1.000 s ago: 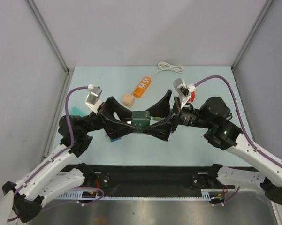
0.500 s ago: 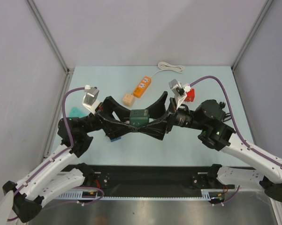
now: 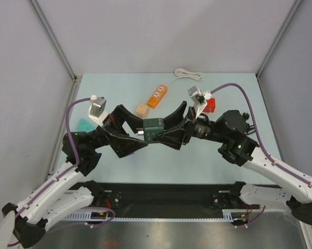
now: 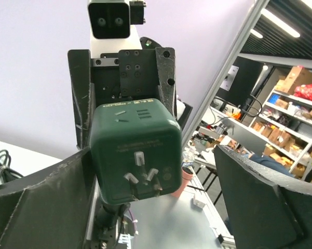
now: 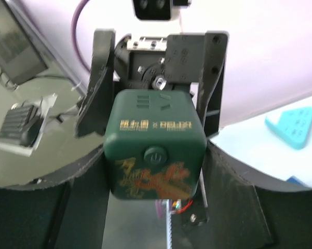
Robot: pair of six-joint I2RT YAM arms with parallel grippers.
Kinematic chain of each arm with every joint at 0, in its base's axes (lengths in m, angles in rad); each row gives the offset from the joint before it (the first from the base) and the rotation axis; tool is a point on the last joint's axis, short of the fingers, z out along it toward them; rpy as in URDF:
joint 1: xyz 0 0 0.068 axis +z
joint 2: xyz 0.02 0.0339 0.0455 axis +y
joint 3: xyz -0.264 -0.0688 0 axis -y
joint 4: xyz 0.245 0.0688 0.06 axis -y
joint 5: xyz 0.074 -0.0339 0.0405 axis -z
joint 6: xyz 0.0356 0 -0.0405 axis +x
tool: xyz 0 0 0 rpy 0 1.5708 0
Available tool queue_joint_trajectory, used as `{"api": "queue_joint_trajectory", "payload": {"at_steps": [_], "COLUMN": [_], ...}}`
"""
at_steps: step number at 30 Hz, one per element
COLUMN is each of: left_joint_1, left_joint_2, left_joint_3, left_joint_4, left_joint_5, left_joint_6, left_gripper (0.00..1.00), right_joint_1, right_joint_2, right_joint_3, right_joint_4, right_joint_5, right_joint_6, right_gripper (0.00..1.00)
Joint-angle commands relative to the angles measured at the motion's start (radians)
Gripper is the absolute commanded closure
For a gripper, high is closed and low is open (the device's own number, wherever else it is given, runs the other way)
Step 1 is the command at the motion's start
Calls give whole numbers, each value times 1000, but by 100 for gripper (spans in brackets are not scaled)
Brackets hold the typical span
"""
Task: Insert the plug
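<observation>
The plug (image 3: pixel 153 127) is a dark green cube with metal prongs, held in the air between both arms. My right gripper (image 3: pixel 161 132) is shut on it, a finger against each side, as the right wrist view shows (image 5: pixel 156 155). My left gripper (image 3: pixel 143 134) stands open around the cube's left end without touching it. In the left wrist view the plug (image 4: pixel 135 155) shows its prongs, with my left gripper (image 4: pixel 153 174) wide open and a clear gap on the right. The orange power strip (image 3: pixel 157 96) lies at the back of the table, apart from both grippers.
The strip's white cord (image 3: pixel 190 74) coils at the back. A beige block (image 3: pixel 141 110) lies next to the strip. A teal piece (image 3: pixel 83 124) sits at the left and a red piece (image 3: pixel 211 106) at the right. Grey walls close in three sides.
My left gripper has opened off the plug. My right gripper has closed onto the plug, which has stayed in the air.
</observation>
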Motion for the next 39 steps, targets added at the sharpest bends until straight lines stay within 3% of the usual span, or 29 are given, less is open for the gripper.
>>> {"api": "queue_joint_trajectory", "payload": {"at_steps": [1,7,11,15,16,18,19,21,22,28,31,39], "left_joint_1": [-1,2,13,42,51,53,53,55,55,56,55,56], "left_joint_2": [-36,-102,-131,-153,-153,-141,-116,-67,-46,60,112,117], "left_joint_3": [-16,-30,-20,-59,-54,-27,-5,61,73,79,88,49], "left_joint_4": [-81,-254,-437,-507,-547,-645,-784,-933,-973,-1024,-1032,-1044], "left_joint_5": [-20,-23,-58,-86,-92,-179,-221,-359,-399,-531,-563,-560], "left_joint_6": [45,135,233,266,275,341,373,461,482,541,551,536], "left_gripper": [0,0,0,0,0,0,0,0,0,0,0,0], "right_joint_1": [-48,-211,-293,-368,-398,-434,-460,-475,-475,-442,-417,-455], "right_joint_2": [-24,-86,-105,-119,-116,-103,-91,-3,-2,287,422,660], "right_joint_3": [-27,-57,-29,-14,0,51,124,237,274,497,562,667], "right_joint_4": [125,208,89,33,-61,-224,-341,-686,-761,-1184,-1293,-1402], "right_joint_5": [-98,-212,-218,-237,-214,-153,-101,129,191,629,737,794], "right_joint_6": [113,242,227,230,196,127,45,-40,-55,-72,-56,-23], "right_gripper": [100,100,100,100,100,100,100,100,100,100,100,100]}}
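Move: Ahead and to the right of the right hand, which already holds the plug (the green cube), lies the green power strip: about 27 cm ahead, 17 cm to its right and 41 cm below. All on the table too, the red block stands some 15 cm beyond the strip and 9 cm right of it, the black cable coil 24 cm right of it and 3 cm nearer, the peach block 12 cm beyond and 24 cm left of it. From the left hand the strip is roughly 28 cm ahead, 23 cm right and 41 cm below. Drawing the plug out from between the left hand's already open fingers, the right hand goes right and a little forward, then sweeps forward and finally down towards the power strip, some 25 cm down in all; it keeps its grip while turning about 100 degrees from pointing left to steeply down. The left hand, empty and open, sinks about 24 cm and comes forward, tipping downward. ##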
